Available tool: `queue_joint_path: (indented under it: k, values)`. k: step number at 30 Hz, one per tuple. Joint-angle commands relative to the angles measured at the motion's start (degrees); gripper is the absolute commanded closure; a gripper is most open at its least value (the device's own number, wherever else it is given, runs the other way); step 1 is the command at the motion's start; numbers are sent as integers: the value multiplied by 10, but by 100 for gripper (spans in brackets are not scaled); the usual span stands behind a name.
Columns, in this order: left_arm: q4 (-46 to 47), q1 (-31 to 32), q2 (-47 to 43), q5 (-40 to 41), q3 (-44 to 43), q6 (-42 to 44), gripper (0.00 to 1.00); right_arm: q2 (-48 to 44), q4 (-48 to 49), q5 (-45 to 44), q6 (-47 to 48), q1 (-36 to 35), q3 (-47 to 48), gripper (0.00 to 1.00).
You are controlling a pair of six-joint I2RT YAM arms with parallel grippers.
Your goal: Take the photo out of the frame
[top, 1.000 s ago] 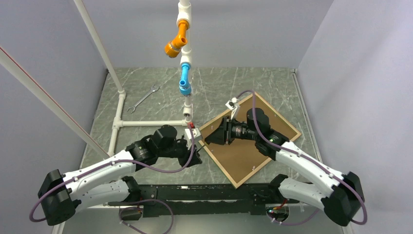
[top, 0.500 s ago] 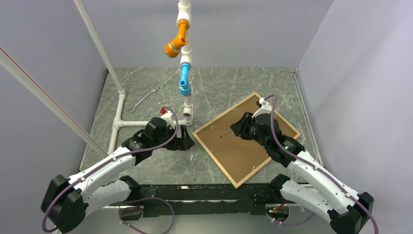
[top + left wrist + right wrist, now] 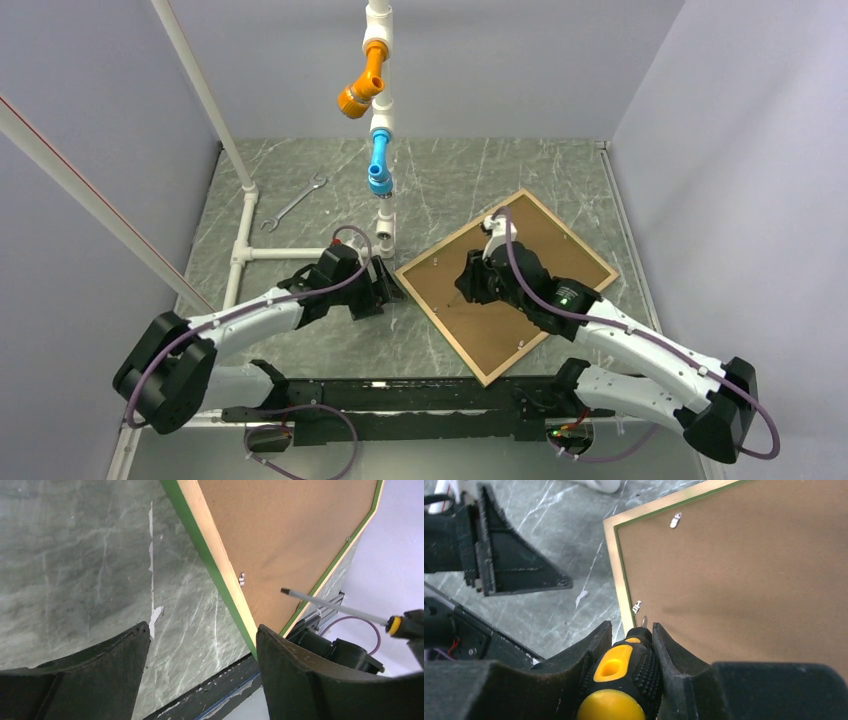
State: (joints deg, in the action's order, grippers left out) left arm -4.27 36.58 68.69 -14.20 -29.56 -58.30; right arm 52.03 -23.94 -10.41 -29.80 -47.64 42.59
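The frame point(image 3: 441, 326) lies face down on the table, turned like a diamond, its narrow green moulding point(image 3: 200, 545) around a brown backing panel point(image 3: 490, 340). The photo is hidden under that panel. My right gripper point(image 3: 468, 287) is over the panel's left part, shut on a screwdriver point(image 3: 621, 670) with a yellow and black handle. The screwdriver's shaft point(image 3: 340, 607) points at the panel close to a metal clip point(image 3: 637, 606). My left gripper point(image 3: 390, 285) is open and empty, just off the frame's left corner, low over the table.
A white pipe rig point(image 3: 300, 253) with orange point(image 3: 362, 85) and blue point(image 3: 379, 165) fittings stands at the back centre and left. A wrench point(image 3: 295, 203) lies behind it. A second clip point(image 3: 676, 520) sits on the frame's upper left side. Grey walls enclose the table.
My left gripper has opened and moved up to the frame's left corner. My right gripper pulled back from that corner, then came partway back, still holding the screwdriver.
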Motion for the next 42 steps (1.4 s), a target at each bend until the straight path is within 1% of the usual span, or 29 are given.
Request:
queue_joint_path:
  k: [1,4,5,9,15,21,25,27,31,39,42]
  values:
    - [38,12,42,5,-28,-78,24,19,26,-29,18,-31,39,100]
    - [67,14,78,12,-26,-110,28,31,40,-41,12,-58,33,100]
    - [70,14,92,15,-31,-113,31,35,46,-47,10,-65,29,100]
    - [63,15,145,30,-66,-112,35,52,63,-81,11,-96,28,100]
    - [57,38,190,71,-101,-138,44,69,63,-107,9,-105,42,100]
    - [4,70,217,138,-139,-193,41,79,71,-103,9,-106,45,100]
    - [2,74,232,141,-152,-207,41,73,77,-102,13,-107,43,100]
    - [-10,75,240,161,-163,-208,41,71,78,-105,15,-108,43,100]
    - [-23,77,252,169,-170,-207,48,77,83,-109,20,-111,46,100]
    - [-13,81,265,175,-152,-214,65,103,110,-106,17,-114,50,100]
    - [-14,85,272,177,-153,-210,68,115,118,-108,19,-116,53,100]
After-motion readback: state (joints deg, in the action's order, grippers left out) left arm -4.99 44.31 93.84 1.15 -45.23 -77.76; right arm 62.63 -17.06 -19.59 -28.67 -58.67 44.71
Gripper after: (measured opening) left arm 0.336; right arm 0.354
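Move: The left hand goes for the picture frame's left-hand edge, some 5 cm ahead of it, 5 cm to its right and 5 cm below. The frame's left corner is about 8 cm ahead, 3 cm right of this hand. The right hand already holds the screwdriver and takes it to the near clip, roughly level with that hand, 7 cm to its left and 14 cm below; the far clip is about 9 cm farther out than the near one. The left fingers come astride the frame's bar just short of its left corner, one outside the green side and one over the backing. They travel about 5 cm each forward, right and down, turning some 15 degrees counter-clockwise, tipping a little steeper and closing from wide to about a third. The right hand keeps its grip and carries the screwdriver about 5 cm left and slightly down, its tip drawing close to the near clip. ##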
